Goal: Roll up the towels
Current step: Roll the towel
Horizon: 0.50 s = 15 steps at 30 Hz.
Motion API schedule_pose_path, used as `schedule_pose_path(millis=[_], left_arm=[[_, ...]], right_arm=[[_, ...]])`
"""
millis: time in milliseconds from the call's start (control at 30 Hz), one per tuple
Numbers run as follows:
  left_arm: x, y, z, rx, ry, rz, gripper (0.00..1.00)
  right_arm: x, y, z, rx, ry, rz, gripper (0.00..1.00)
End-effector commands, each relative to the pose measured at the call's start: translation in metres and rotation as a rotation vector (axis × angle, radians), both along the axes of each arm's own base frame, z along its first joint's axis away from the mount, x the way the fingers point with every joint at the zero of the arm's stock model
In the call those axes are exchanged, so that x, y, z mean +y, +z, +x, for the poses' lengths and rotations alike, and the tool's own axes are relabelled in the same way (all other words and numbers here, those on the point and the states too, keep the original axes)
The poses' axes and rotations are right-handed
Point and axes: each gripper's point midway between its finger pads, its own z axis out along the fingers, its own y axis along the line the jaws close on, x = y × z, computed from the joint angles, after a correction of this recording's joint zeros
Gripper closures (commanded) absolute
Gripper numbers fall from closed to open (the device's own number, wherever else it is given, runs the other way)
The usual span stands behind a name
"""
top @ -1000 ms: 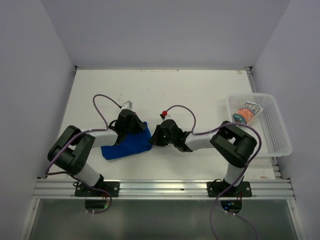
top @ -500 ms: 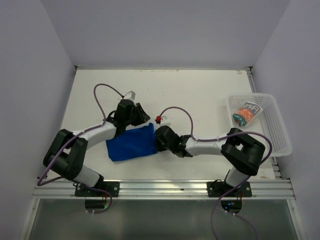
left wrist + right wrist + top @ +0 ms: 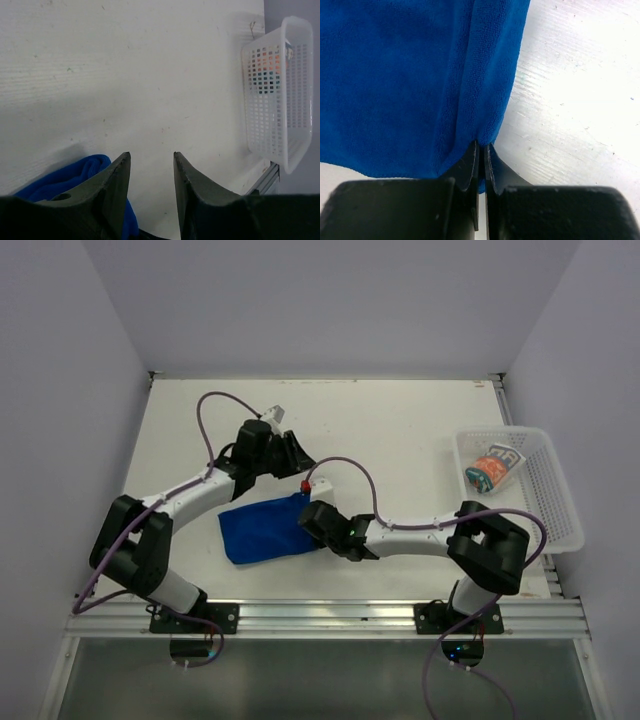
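The bright blue towel [image 3: 264, 530] lies flat on the table between the two arms; its folded edge [image 3: 485, 75] fills the right wrist view. My right gripper [image 3: 481, 145] is shut on the towel's near-right hem, at the towel's right side [image 3: 318, 523] seen from above. My left gripper [image 3: 296, 452] hovers just beyond the towel's far edge, open, with nothing between its fingers [image 3: 117, 180]; a bulge of blue towel [image 3: 75, 172] shows behind its left finger. The patterned orange towel [image 3: 493, 468] lies in the white mesh basket [image 3: 545, 502], and shows through the basket's wall [image 3: 265, 75].
The white basket [image 3: 280, 100] stands at the table's right edge. A grey wall closes the back and both sides. An aluminium rail [image 3: 330, 617] runs along the near edge, by the arm bases. Purple cables loop over both arms.
My left gripper let go of the blue towel, opened and moved up and slightly farther away. My right gripper, still shut on the towel, dragged its edge slightly rightward, flattening the cloth.
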Motion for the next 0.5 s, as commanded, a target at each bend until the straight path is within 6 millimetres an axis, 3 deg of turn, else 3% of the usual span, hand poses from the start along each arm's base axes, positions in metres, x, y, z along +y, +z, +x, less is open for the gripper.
schedule_pose_path(millis=[0, 133, 467], left_arm=[[-0.019, -0.006, -0.018, 0.088, -0.090, -0.042, 0.56], [-0.014, -0.038, -0.029, 0.158, -0.101, 0.062, 0.56], [-0.008, -0.063, -0.026, 0.139, -0.110, 0.298, 0.56]], right_arm=[[-0.005, 0.009, 0.008, -0.054, -0.034, -0.041, 1.00], [-0.005, 0.007, 0.008, -0.050, -0.049, -0.023, 1.00], [-0.001, -0.001, 0.005, -0.028, -0.047, -0.008, 1.00]])
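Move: The far end of the towel's rolled edge lies some 11 cm below the left hand, about 3 cm back and level with it sideways. The flat part of the blue towel centres roughly 10 cm back, 8 cm left and 12 cm below. The right gripper, pinching the roll's near end, is some 14 cm back, 5 cm right and 10 cm below. From the right hand the roll's far end is about 11 cm ahead, 4 cm left and 1 cm lower. Left hand sinks about 6 cm, easing back, part-open above the roll's far end; right keeps its pinch, still. ##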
